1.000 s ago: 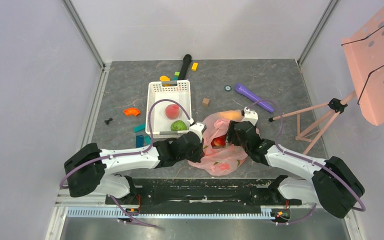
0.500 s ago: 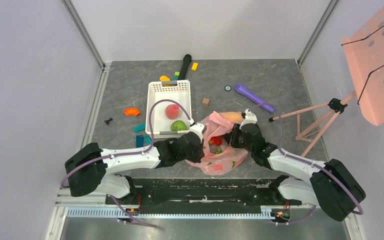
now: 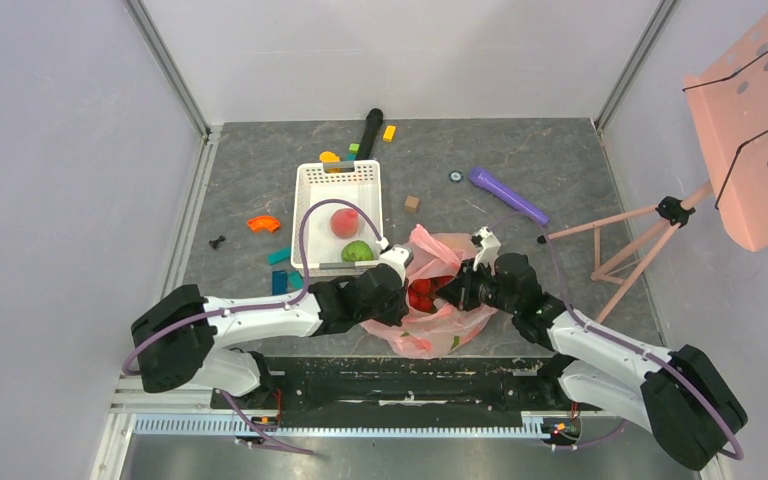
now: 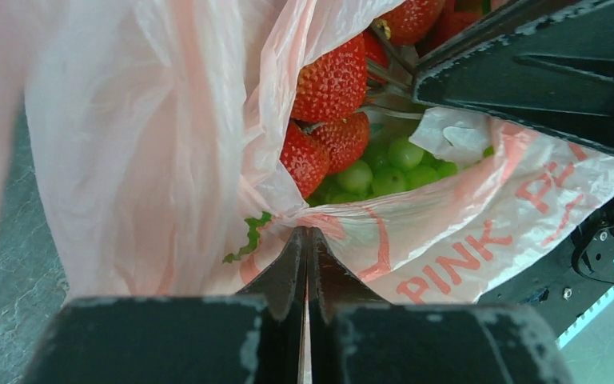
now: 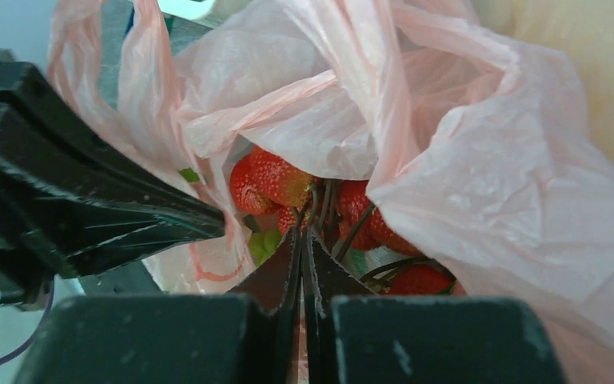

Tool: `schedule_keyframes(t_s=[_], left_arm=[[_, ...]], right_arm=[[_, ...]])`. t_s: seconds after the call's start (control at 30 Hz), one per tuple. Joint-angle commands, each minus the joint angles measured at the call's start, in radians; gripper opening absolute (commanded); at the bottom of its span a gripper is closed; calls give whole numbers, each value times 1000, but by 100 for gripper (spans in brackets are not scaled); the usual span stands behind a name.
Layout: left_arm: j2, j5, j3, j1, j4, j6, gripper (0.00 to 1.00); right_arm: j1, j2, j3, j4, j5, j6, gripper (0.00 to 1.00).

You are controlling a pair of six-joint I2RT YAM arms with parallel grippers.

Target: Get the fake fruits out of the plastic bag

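Observation:
The pink plastic bag (image 3: 440, 322) lies between my two arms with its mouth held open. My left gripper (image 4: 307, 232) is shut on the bag's near rim (image 4: 152, 144). Inside are fake fruits: a cluster of red strawberries (image 4: 332, 80) and green grapes (image 4: 384, 164). My right gripper (image 5: 304, 234) reaches into the mouth from the right and is shut on the dark stems of the strawberry cluster (image 5: 276, 180). From above, the strawberries (image 3: 422, 294) show between the two grippers. A pink-red peach (image 3: 343, 222) and a bumpy green fruit (image 3: 358, 251) lie in the white basket (image 3: 310, 200).
A purple cylinder (image 3: 508, 195) lies behind the bag to the right. Small coloured blocks (image 3: 263, 223) are scattered left of and behind the basket, with a black cylinder (image 3: 370, 128) at the back. A pink perforated stand (image 3: 750, 130) on thin legs fills the right side.
My right gripper has pushed left into the bag's mouth and closed from open onto the strawberry stems. The bag has bunched up round it. The left gripper has kept its hold on the rim.

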Motion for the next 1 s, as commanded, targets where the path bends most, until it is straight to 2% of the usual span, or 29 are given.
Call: schedule_keyframes(t_s=[0.0, 0.4, 0.5, 0.6, 0.67, 0.77, 0.87, 0.97], left_arm=[[2, 4, 10, -1, 48, -6, 2], [-22, -1, -16, -3, 56, -13, 2], [-30, 1, -22, -2, 57, -14, 2], [-47, 9, -26, -2, 58, -12, 2], [-59, 14, -30, -1, 60, -10, 2], [-68, 20, -33, -2, 63, -2, 2], [-68, 21, -35, -2, 64, -1, 2], [-64, 25, -39, -3, 68, -4, 2]], right_arm=[[1, -66, 30, 35, -68, -21, 0], [1, -199, 147, -10, 16, -10, 0], [2, -188, 189, -62, 23, -36, 0], [1, -136, 268, -209, 0, -139, 21], [1, -83, 323, -352, -10, -234, 33], [1, -16, 372, -466, -44, -365, 48], [2, 39, 398, -512, -85, -447, 58], [2, 94, 426, -548, -92, -500, 60]])
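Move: My right hand is shut at the bag's mouth. The strawberries lie about 1 cm ahead of it, 2 cm to its left and 4 cm below, and the green grapes roughly 2 cm back, 4 cm left and 5 cm below. The yellow fruit under the film is some 11 cm ahead and 3 cm right, 4 cm lower. From my left hand, shut on the near-left rim, the strawberries are 5 cm ahead, 4 cm right and 3 cm below. I lift my shut right hand about 11 cm up out of the bag's mouth, leaning slightly forward as the fingertips tip up some 15 degrees. Then I spread the fingers past half open, tip them down again and sink back about 5 cm over the strawberries, stopping short of them. My left hand keeps its pinch on the bag rim, all but still. ##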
